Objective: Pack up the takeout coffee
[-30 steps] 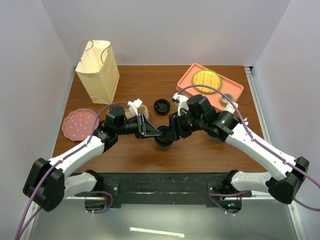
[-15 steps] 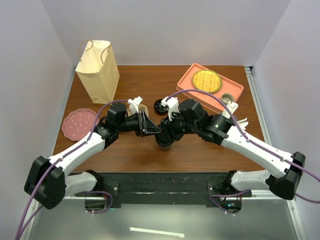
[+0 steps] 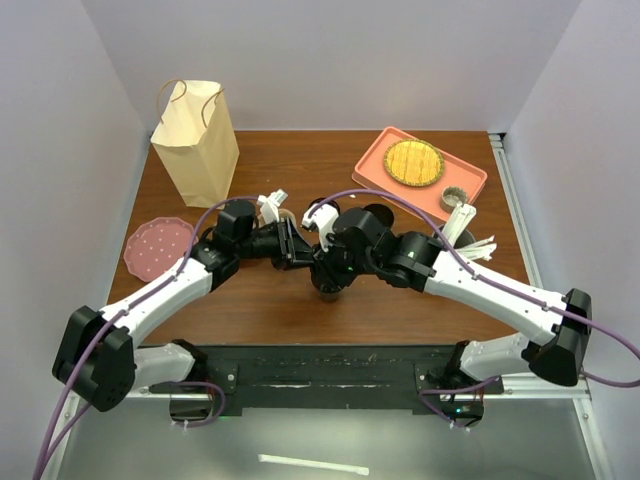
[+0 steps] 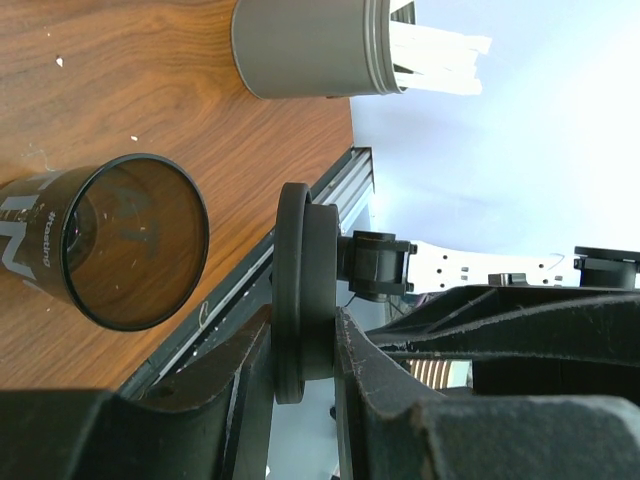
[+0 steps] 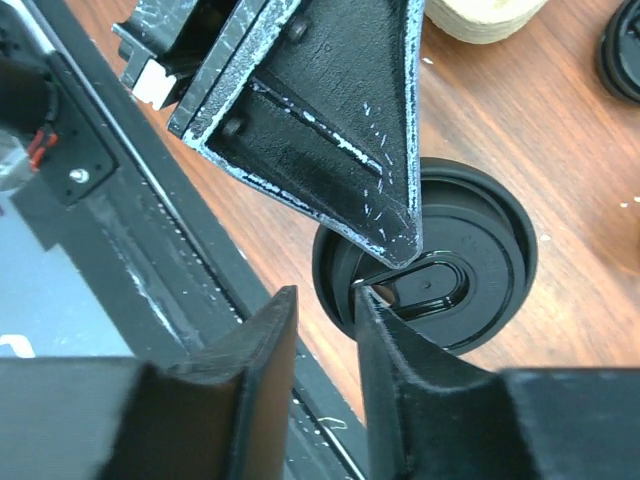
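An open black takeout coffee cup (image 4: 130, 240) stands on the wood table, mostly hidden under both grippers in the top view (image 3: 328, 287). My left gripper (image 4: 303, 330) is shut on the cup's round black lid (image 4: 300, 290), pinching it across its flat faces a little above the cup. In the right wrist view the lid (image 5: 460, 270) lies face-up under the left gripper's scratched finger. My right gripper (image 5: 325, 305) straddles the lid's near rim. Its right finger touches the lid, and a gap shows beside its left finger.
A tan paper bag (image 3: 195, 145) stands at the back left, with a pink plate (image 3: 157, 247) in front of it. The pulp carrier (image 3: 283, 215) sits behind the left gripper. A salmon tray (image 3: 470, 185) and a grey utensil cup (image 3: 460, 222) are on the right. Another black lid (image 5: 622, 45) lies nearby.
The right arm has swung left until its gripper reaches the lid held by the left gripper, and its jaws have narrowed. The left gripper keeps its hold on the lid.
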`<state>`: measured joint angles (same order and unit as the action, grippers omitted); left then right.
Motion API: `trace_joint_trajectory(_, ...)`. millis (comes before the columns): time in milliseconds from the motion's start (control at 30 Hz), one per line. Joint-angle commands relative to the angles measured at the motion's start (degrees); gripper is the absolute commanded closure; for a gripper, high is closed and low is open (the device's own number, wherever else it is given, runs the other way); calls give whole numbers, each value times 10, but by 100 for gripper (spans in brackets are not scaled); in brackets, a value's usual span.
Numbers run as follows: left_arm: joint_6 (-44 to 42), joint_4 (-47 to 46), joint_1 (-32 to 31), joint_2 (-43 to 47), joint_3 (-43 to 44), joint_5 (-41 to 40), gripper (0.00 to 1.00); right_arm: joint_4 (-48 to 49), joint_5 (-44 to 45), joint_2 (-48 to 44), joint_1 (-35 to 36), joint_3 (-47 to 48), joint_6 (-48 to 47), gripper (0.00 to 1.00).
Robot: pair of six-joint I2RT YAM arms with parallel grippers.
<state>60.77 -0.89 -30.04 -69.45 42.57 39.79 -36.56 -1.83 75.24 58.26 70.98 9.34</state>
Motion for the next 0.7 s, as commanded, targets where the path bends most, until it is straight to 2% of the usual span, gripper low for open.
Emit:
trace_joint_trajectory(0,7,-10,7,-5,27,27,75,-15,70,10,27,36,-25,71)
trace_joint_trajectory(133,11,-17,9,-13,28,40,75,-26,92,16,42,39,-35,73)
trace_joint_trajectory(333,10,-19,12,-15,31,41,75,-24,96,19,50,42,-35,100)
trace_joint_trajectory(667,2,-18,13,-26,42,48,70,-23,83,22,57,45,-9,100)
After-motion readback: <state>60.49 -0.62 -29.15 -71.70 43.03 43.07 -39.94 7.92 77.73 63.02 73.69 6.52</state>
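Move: The black lid, already pinched edge-in by the left fingers, has its middle about 3 cm right of that hand and 4 cm ahead of the right hand, a centimetre below both. An open cup stands 3 cm ahead, 4 cm right of and 14 cm below the left hand. Counted from the left hand, the carrier tray is 18 cm ahead and 14 cm left, the spare lids 22 cm ahead and 4 cm right, both some 18 cm down. The black lid stays clasped in the almost motionless left gripper while the right fingers, straddling its near rim beside the sip hole, close from about a third open to practically shut there, seeming to pinch the rim. The right hand sinks only about half a centimetre; its wrist turns some 10 degrees, swinging the fingertips forward and slightly down. ##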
